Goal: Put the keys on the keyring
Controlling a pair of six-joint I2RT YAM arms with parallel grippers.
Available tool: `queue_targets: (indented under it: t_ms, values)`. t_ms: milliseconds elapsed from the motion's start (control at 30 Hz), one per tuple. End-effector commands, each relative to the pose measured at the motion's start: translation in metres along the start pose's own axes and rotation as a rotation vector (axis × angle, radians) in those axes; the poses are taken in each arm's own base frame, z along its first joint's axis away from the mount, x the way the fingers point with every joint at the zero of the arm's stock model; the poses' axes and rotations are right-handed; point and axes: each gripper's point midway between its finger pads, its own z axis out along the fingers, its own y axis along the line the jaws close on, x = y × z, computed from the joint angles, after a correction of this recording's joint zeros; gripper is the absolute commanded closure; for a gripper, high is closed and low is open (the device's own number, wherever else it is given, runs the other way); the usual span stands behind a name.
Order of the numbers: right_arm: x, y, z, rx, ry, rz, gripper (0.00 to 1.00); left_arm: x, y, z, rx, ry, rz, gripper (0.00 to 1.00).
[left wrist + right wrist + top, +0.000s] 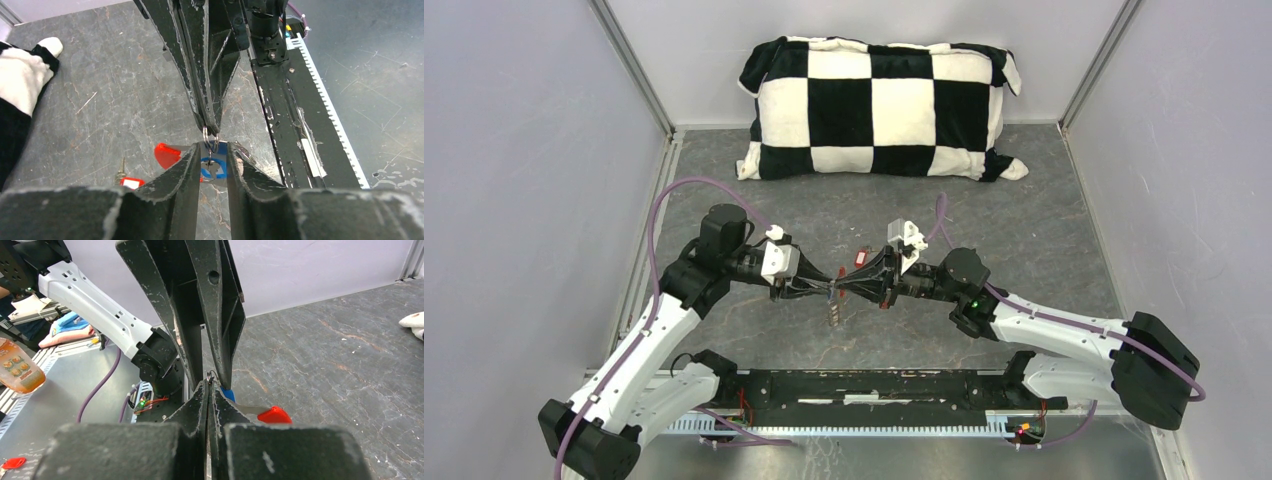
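Note:
My two grippers meet tip to tip above the middle of the floor. The right gripper (207, 387) is shut on the thin silver keyring (210, 138), which shows at its tips. My left gripper (211, 150) is part open around a blue-tagged key (214, 169) that sits right under the ring. A red-headed key (274, 415) sticks out sideways beside the fingers; I cannot tell whether it hangs on the ring. In the top view one small key dangles below the meeting point. A key with a red-and-white tag (131, 182) lies on the floor on the far side.
A black-and-white checked pillow (879, 108) lies against the back wall. Grey walls close in both sides. A black rail (874, 388) runs along the near edge between the arm bases. An orange bottle (17, 367) stands off the table.

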Motion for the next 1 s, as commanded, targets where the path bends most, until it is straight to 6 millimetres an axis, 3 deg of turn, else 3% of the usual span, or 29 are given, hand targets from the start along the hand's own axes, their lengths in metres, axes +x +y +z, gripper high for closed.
queue_targets:
  t_ms: [0,367,533,600,633,767,833,967]
  values:
    - [-0.045,0.012,0.005,-0.039,-0.122,-0.06,1.0,0.0,-0.003,0.0,0.004,-0.001,0.0,0.67]
    - [-0.043,0.014,0.008,-0.052,-0.114,-0.049,1.0,-0.007,0.007,0.001,-0.023,-0.017,-0.009,0.76]
    - [-0.044,0.014,0.008,-0.054,-0.113,-0.052,1.0,-0.004,0.006,0.001,-0.021,-0.01,-0.013,0.97]
    - [-0.045,0.015,0.008,-0.058,-0.109,-0.052,1.0,-0.001,0.006,0.0,-0.024,0.004,-0.002,0.98]
    - [-0.045,0.015,0.007,-0.055,-0.103,-0.055,0.98,0.001,0.006,-0.001,-0.026,0.015,0.005,0.98]
    - [-0.037,0.009,0.003,-0.028,0.016,-0.106,0.65,0.011,0.008,-0.005,-0.044,0.078,0.035,0.98]
    - [-0.037,0.005,0.002,-0.025,0.089,-0.155,0.55,0.014,0.009,-0.008,-0.047,0.112,0.073,0.98]
    - [-0.024,0.002,0.0,-0.073,0.313,-0.205,0.48,0.016,0.014,-0.012,-0.045,0.16,0.138,0.98]
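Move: The left fingers, about a third open, straddle the keyring's wire loop, which sits roughly 1 cm to the right of that hand at fingertip height; the right fingers hold it shut at their tips. The blue key tag hangs some 4 cm below the left hand and 1 cm ahead, the keyring's red end about 3 cm ahead, 2 cm right and 6 cm below. The red-tagged key lies on the table about 18 cm ahead, 5 cm right and 24 cm below. Almost in place, the left fingers close and pinch the wire loop that the right fingertips still hold. Only then does the right hand open to about half, let go of the loop and rise about 3 cm, its fingers tipping slightly down. At the same time the left hand, keeping its pinch, sinks about 2 cm and drifts a centimetre forward and to the left, out from between the right fingers. ##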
